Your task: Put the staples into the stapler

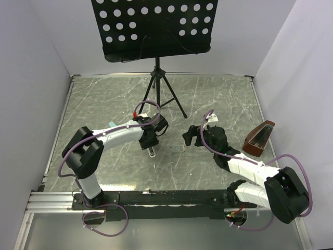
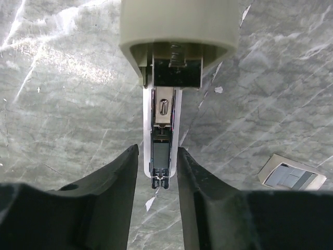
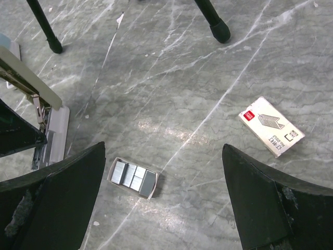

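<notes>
The stapler (image 2: 165, 104) lies open on the table, its beige top (image 2: 179, 23) swung up and its white base pointing at me. A silvery-grey strip of staples (image 2: 160, 152) sits in the magazine channel. My left gripper (image 2: 158, 150) is open, with a finger close on each side of the base's front end and a thin gap on the left. The stapler (image 1: 151, 150) lies just below the left gripper (image 1: 148, 136). A small cardboard tray of staples (image 3: 132, 178) rests between the wide-open fingers of my right gripper (image 3: 164, 151), which hovers above it. The tray's white sleeve (image 3: 271, 126) lies apart.
A black music stand's tripod (image 1: 158, 88) stands behind the work area, and its feet (image 3: 216, 28) show in the right wrist view. A brown wedge-shaped object (image 1: 259, 139) sits at the right edge. White walls enclose the table (image 1: 104, 99) on three sides.
</notes>
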`<control>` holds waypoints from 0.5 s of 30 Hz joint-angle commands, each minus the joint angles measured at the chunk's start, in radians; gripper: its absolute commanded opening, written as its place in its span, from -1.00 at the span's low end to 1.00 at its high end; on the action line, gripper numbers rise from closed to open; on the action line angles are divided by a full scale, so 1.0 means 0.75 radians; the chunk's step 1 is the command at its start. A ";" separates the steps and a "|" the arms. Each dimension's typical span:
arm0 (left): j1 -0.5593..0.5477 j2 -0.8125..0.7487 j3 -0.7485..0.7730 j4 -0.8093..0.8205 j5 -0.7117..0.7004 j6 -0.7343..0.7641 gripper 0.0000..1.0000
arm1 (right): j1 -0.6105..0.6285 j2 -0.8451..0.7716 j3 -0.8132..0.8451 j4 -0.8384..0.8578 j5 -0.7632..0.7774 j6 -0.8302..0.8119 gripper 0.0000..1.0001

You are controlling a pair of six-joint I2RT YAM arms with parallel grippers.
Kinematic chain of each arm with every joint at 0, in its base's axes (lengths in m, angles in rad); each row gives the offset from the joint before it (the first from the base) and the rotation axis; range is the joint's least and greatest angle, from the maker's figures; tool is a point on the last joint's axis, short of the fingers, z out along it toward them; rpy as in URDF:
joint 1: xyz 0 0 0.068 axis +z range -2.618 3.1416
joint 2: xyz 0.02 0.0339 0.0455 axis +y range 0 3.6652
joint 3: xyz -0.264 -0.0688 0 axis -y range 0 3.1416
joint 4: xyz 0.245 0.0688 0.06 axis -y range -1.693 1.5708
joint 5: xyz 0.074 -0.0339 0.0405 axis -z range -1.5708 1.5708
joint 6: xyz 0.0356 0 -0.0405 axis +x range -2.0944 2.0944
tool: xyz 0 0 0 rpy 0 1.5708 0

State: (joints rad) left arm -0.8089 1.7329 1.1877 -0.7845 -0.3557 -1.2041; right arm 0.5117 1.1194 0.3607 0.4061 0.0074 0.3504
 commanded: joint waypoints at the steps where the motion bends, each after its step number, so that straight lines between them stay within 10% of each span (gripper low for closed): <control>1: -0.007 -0.052 0.014 -0.015 -0.010 -0.031 -0.10 | -0.007 0.013 0.053 0.041 -0.002 -0.013 1.00; 15: 0.125 -0.437 -0.164 0.258 -0.009 0.196 0.98 | -0.007 0.058 0.106 0.003 -0.141 -0.058 1.00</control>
State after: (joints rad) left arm -0.7845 1.4925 1.1419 -0.7204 -0.3786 -1.1503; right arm 0.5117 1.1461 0.3805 0.3996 -0.0395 0.3389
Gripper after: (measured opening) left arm 0.962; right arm 0.997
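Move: The stapler lies open just under the left hand: its middle is about 3 cm ahead and 2 cm below, and the staple strip in its magazine is some 1 cm below, between the already parting fingertips. Its raised cover stands roughly 9 cm ahead, 2 cm left and 3 cm up, and the open staple box about 12 cm right, level, 2 cm below. From the right hand the stapler is some 17 cm left, 2 cm back and 5 cm below. The left hand rises some 7 cm away from the stapler's magazine, fingers spreading wide, fingertips tilting slightly outward. ##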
